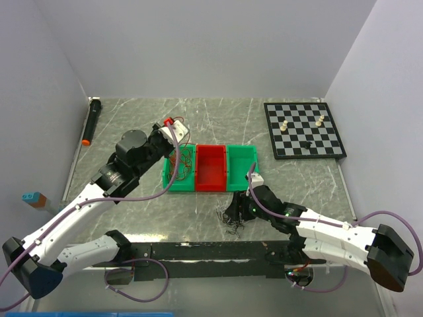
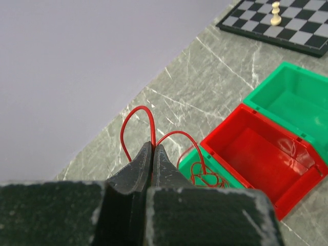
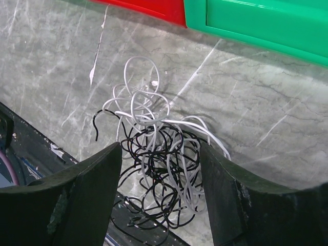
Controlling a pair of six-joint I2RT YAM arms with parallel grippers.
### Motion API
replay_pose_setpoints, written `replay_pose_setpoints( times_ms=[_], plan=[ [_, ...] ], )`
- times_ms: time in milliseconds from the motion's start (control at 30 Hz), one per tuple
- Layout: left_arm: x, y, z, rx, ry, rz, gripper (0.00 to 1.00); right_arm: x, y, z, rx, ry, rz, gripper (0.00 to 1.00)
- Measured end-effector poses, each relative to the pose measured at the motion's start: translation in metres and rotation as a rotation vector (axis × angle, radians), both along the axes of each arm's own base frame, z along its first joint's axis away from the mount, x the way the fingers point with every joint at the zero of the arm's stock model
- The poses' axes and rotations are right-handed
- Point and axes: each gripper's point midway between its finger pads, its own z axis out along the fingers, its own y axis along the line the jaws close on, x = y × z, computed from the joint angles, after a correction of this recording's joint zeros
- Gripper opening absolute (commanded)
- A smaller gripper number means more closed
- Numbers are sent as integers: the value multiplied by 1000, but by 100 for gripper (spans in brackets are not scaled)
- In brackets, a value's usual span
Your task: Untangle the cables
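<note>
A tangle of black and white cables [image 3: 159, 154] lies on the marble table by its near edge, also seen in the top view [image 1: 231, 223]. My right gripper [image 3: 160, 148] is open, one finger [image 3: 92, 195] on each side of the tangle. Red cables [image 2: 205, 177] lie heaped in the left green bin [image 1: 168, 177]. One red cable [image 2: 137, 110] loops up from that heap into my left gripper [image 2: 153, 146], which is shut on it above the bin's far left corner [image 1: 173, 125].
A red bin [image 1: 211, 166] and a second green bin [image 1: 241, 162] stand in a row right of the left bin. A chessboard [image 1: 305, 129] with a few pieces lies at the back right. A black marker [image 1: 91, 120] lies at the back left.
</note>
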Motion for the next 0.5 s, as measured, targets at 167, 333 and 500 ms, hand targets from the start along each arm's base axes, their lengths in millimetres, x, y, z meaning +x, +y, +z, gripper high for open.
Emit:
replay_pose_setpoints(
  times_ms=[167,333,500],
  plan=[
    [2,-1,10,-15,-37,-1,1,0,0,0,0,0,0,69],
    [2,-1,27,-22,-83,-8,1,0,0,0,-1,0,0,68],
    [-2,1,56,-54,-140,-14,1,0,0,-1,-2,1,0,68]
  ],
)
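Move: Below the left hand, which already holds the red cable, lies the left green bin with the rest of that cable: roughly 30 cm down, about level fore and aft and some 2 cm to the right. The red bin adjoins it about 12 cm farther right, with the right green bin about 24 cm to its right. From the waiting right hand, the left green bin lies roughly 15 cm ahead and 19 cm to the left. Lifting almost straight up away from the left green bin, the left hand climbs about 5.5 cm, slowly at first and then faster, while its fingertips tilt up nearly 10 degrees. The shut fingers keep their pinch on the red cable, drawing it upward with its lower part still trailing to the bin. ##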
